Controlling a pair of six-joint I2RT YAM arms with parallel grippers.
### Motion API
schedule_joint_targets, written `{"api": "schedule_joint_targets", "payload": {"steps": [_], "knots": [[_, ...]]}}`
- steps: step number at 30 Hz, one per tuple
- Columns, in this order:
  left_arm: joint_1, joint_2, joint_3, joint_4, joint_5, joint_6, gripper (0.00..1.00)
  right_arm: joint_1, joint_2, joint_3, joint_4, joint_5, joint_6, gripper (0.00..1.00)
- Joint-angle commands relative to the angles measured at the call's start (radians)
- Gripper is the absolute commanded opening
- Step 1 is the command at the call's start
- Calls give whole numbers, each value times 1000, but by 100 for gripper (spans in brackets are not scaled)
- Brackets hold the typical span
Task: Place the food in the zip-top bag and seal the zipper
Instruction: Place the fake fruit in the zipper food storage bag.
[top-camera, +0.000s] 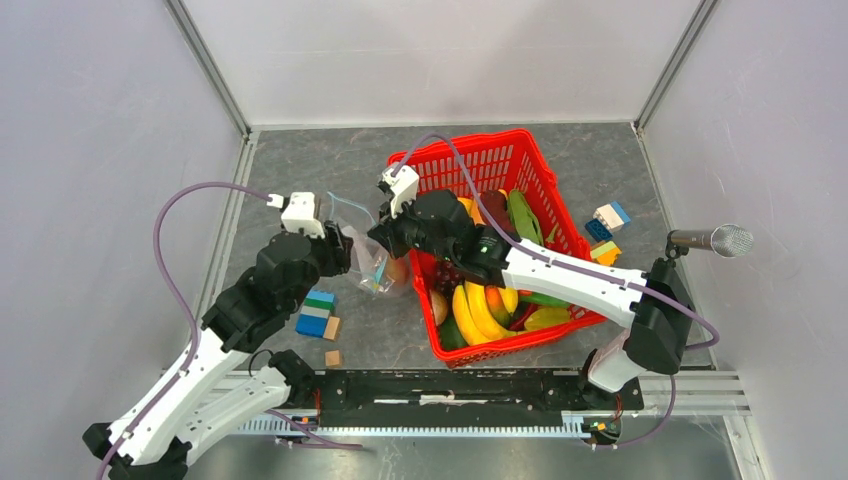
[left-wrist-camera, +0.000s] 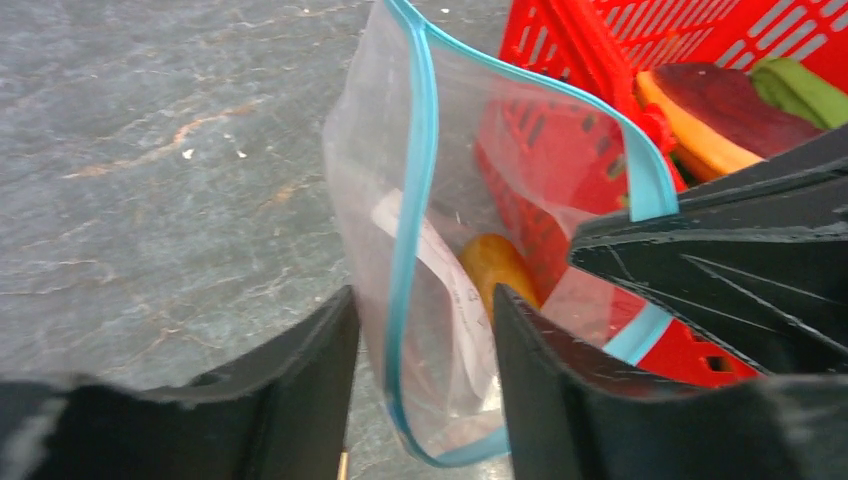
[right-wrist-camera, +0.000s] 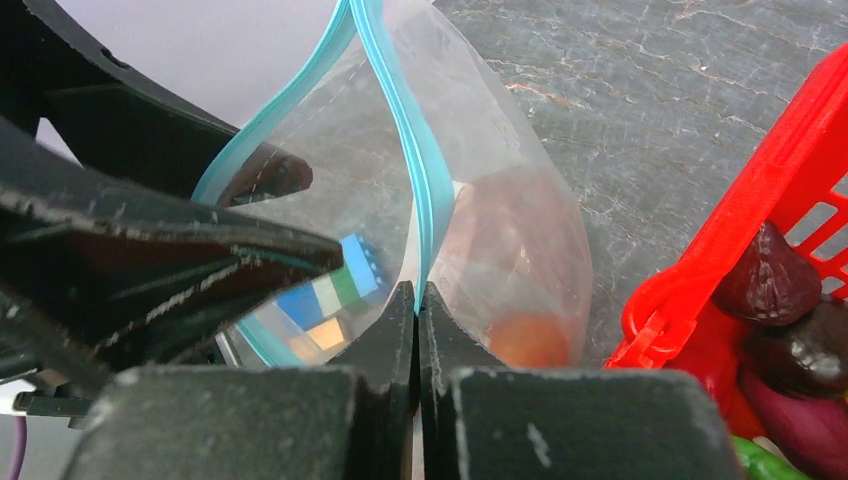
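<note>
The clear zip-top bag stands between the two arms, left of the basket. An orange food piece lies inside it, also visible low in the bag in the right wrist view. My left gripper is open, its jaws on either side of the bag's edge and the light-blue zipper without pinching them. My right gripper is shut on the zipper on one side of the bag's open mouth. From above, the left gripper and the right gripper face each other across the bag's mouth.
A red basket on the right holds yellow bananas, a green vegetable and other toy food. Coloured blocks and a wooden cube lie front left. More blocks and a microphone are at the right.
</note>
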Motion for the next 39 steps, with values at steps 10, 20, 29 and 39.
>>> {"api": "schedule_joint_targets", "payload": {"steps": [10, 20, 29, 39], "knots": [[6, -38, 38, -63, -99, 18, 47, 4, 20, 17, 32, 43, 35, 0], [6, -42, -4, -56, -100, 73, 2, 1, 60, 34, 45, -56, 32, 0], [6, -21, 13, 2, -149, 225, 2, -29, 11, 96, 1, -172, -12, 47], [6, -68, -58, 129, -76, 279, 2, -58, -317, -109, 6, 154, -81, 67]]}}
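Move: The left gripper's open fingers already straddle the left side of the bag's mouth, whose rim lies about 1 cm to the left and 1 cm below, level ahead. From this hand the brown fruit in the bag is about 9 cm right, level ahead, 20 cm lower; the toy blocks are 9 cm back, 6 cm left. From the right gripper, still pinching the opposite rim, that left rim is roughly 6 cm left, 3 cm back and level in height. Draw the left gripper about 3 cm to the left and close it, pinching the zip-top bag's left rim; keep that hold while rolling the hand some 10 degrees, left side up. Hold the right gripper still at first, then lower it about 2.5 cm with its rim, open the fingers to let go, and lift it away about 8 cm while swinging right, towards the basket. ##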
